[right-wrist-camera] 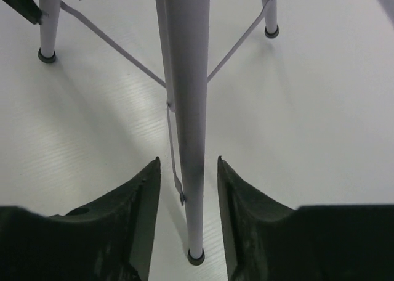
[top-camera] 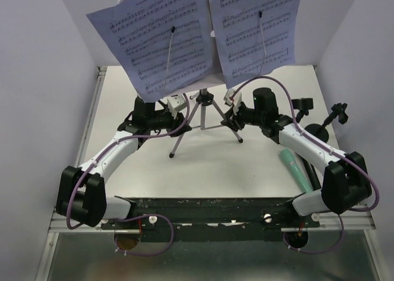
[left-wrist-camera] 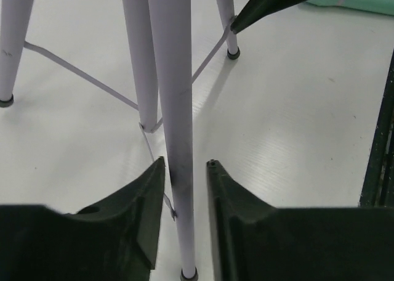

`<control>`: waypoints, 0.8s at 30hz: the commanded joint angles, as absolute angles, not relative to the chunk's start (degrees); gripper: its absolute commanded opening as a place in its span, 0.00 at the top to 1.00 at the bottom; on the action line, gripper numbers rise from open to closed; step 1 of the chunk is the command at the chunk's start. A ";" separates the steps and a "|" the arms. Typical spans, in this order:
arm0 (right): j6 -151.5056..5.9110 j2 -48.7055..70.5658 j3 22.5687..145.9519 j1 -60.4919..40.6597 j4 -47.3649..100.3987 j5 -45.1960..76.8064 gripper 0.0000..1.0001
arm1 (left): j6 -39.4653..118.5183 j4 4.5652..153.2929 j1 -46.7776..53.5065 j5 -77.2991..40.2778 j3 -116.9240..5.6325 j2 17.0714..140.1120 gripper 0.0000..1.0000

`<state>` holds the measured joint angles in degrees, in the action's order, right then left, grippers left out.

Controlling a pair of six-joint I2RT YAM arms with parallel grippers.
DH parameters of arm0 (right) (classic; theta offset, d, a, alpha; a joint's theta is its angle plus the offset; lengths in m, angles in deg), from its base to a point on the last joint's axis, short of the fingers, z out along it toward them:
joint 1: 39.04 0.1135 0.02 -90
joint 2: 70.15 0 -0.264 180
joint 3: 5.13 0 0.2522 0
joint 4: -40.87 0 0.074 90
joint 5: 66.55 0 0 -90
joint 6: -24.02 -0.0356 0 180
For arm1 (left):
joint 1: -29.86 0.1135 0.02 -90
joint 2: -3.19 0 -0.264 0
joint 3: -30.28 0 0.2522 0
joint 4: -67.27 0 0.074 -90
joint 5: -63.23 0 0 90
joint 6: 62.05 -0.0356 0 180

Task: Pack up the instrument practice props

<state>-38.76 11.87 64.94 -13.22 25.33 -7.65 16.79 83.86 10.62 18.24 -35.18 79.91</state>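
Note:
The lilac tripod music rack (top-camera: pixel 203 111) stands mid-table with two printed sheet-music pages (top-camera: pixel 154 34) on its desk. My left gripper (left-wrist-camera: pixel 186 162) is open and straddles one tripod leg (left-wrist-camera: pixel 169 77), with a small gap at each finger. My right gripper (right-wrist-camera: pixel 188 161) is open around another leg (right-wrist-camera: pixel 184 65) with a gap on both sides. From above, the left gripper (top-camera: pixel 177 105) and right gripper (top-camera: pixel 231 98) flank the tripod. The mint-green microphone (top-camera: pixel 297 170) lies to the right, beside my right arm. I cannot pick out the black microphone.
Black mic holders (top-camera: pixel 320 130) stand at the back right, behind my right arm. Thin lilac braces (right-wrist-camera: pixel 111 44) link the tripod legs. White walls close in the table on the left, the right and the back. A dark rail (top-camera: pixel 209 207) runs along the near edge.

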 commanded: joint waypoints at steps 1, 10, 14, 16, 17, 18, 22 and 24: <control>-39.09 10.63 64.61 -13.03 17.19 -4.60 0.46 | 16.60 87.01 10.97 16.40 -32.17 75.88 0.47; -39.45 7.90 69.97 -13.03 9.46 -3.54 0.40 | 18.46 87.80 11.76 15.07 -32.35 72.53 0.36; -36.02 5.97 67.52 -13.03 7.17 -1.78 0.39 | 15.56 90.16 11.93 13.48 -30.41 70.16 0.30; -35.83 4.65 67.16 -13.03 4.98 -1.60 0.38 | 13.10 93.58 12.02 12.52 -29.36 68.06 0.27; -36.36 3.60 67.16 -12.94 3.31 -1.52 0.38 | 11.79 95.69 12.11 12.17 -28.75 66.66 0.26; -37.32 2.28 67.25 -13.03 1.47 -1.78 0.38 | 10.30 98.93 12.11 12.16 -28.22 65.25 0.25; -40.39 -5.17 66.03 -13.03 -7.76 -6.16 0.36 | 5.72 109.93 12.20 12.07 -25.67 57.17 0.18; -42.77 -9.74 65.23 -12.94 -10.05 -7.92 0.34 | 5.27 114.50 12.11 12.08 -24.61 50.77 0.17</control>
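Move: The left hand straddles the music stand's left leg, right at its finger pads; that leg's foot is about 6 cm back, 4 cm left and 9 cm down. The right hand has the right leg between its fingers, its foot roughly 3 cm back, 4 cm right and 9 cm below. The mint microphone lies some 13 cm back and 26 cm right of the right hand, about 8 cm lower. Both hands open wider, come free of the music stand's legs and draw back and outward about 8 cm. ##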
